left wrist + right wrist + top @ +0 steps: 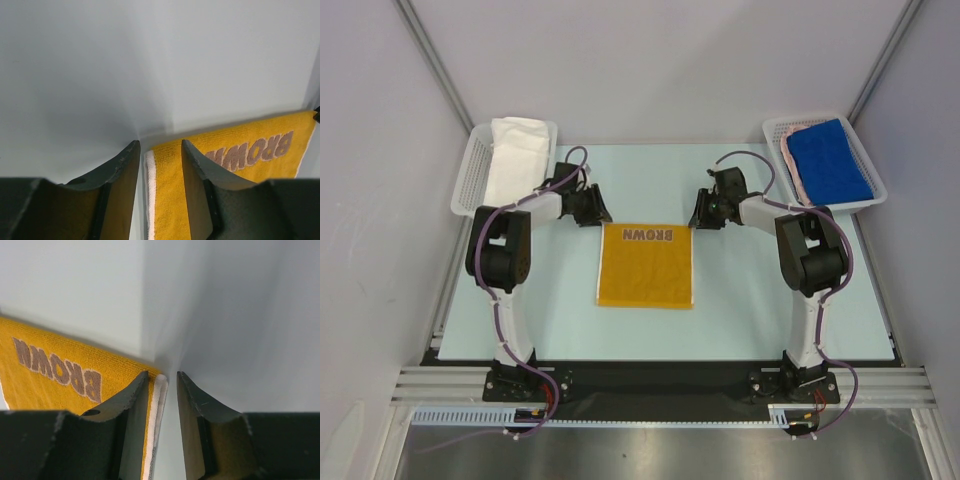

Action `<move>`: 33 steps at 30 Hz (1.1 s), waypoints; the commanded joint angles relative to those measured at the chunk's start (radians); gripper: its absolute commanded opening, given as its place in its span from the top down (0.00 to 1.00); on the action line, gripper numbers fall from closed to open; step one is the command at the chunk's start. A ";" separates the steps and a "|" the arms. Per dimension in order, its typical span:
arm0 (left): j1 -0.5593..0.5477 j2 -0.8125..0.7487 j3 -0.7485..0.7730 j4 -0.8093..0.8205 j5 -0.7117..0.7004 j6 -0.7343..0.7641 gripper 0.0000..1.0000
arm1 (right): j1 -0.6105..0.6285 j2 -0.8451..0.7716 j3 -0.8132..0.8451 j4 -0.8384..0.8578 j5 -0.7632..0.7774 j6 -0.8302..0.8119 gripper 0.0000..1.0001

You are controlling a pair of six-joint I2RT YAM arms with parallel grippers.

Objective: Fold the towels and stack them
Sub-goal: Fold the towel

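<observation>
A yellow-orange towel [645,265] with brown "BROWN" lettering lies folded flat at the middle of the table. My left gripper [592,212] is at its far left corner. In the left wrist view this gripper [159,150] stands open, with the towel's [175,200] white-edged border lying between its fingers. My right gripper [703,212] is at the far right corner. It [162,377] is open too, and the towel's [55,390] white edge lies loose in the gap. A white towel [515,160] fills the left basket. A blue towel [828,160] lies on a pinkish one [798,178] in the right basket.
A white mesh basket [466,180] stands at the back left corner of the pale table mat and another [773,128] at the back right. Grey walls close in the back and both sides. The arm bases are bolted to the near rail.
</observation>
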 commanded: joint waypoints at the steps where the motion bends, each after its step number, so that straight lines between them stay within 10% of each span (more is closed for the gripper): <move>1: -0.013 0.034 -0.020 -0.048 -0.015 0.021 0.55 | 0.010 0.027 0.028 -0.016 0.018 -0.027 0.66; 33: -0.013 -0.106 -0.149 0.166 0.015 -0.082 0.98 | 0.023 -0.059 -0.013 0.049 0.056 -0.004 0.97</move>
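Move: The towel's far left corner lies between the left hand's parted fingertips, about 1 cm back and 1 cm below. Its far right corner sits between the right fingertips, about 1 cm below and otherwise level. The BROWN lettering is some 10 cm right of the left hand and 3 cm back; the near left corner is about 21 cm back, 2 cm left. The near right corner lies some 21 cm straight back from the right hand. Drawing back roughly 1 cm and settling about half a centimetre, the left hand closes its half-open fingers almost shut, pinching the towel's far left corner. The right hand stays nearly in place over the far right corner, waits briefly, then shuts its fingers on that corner too; neither wrist turns noticeably. ##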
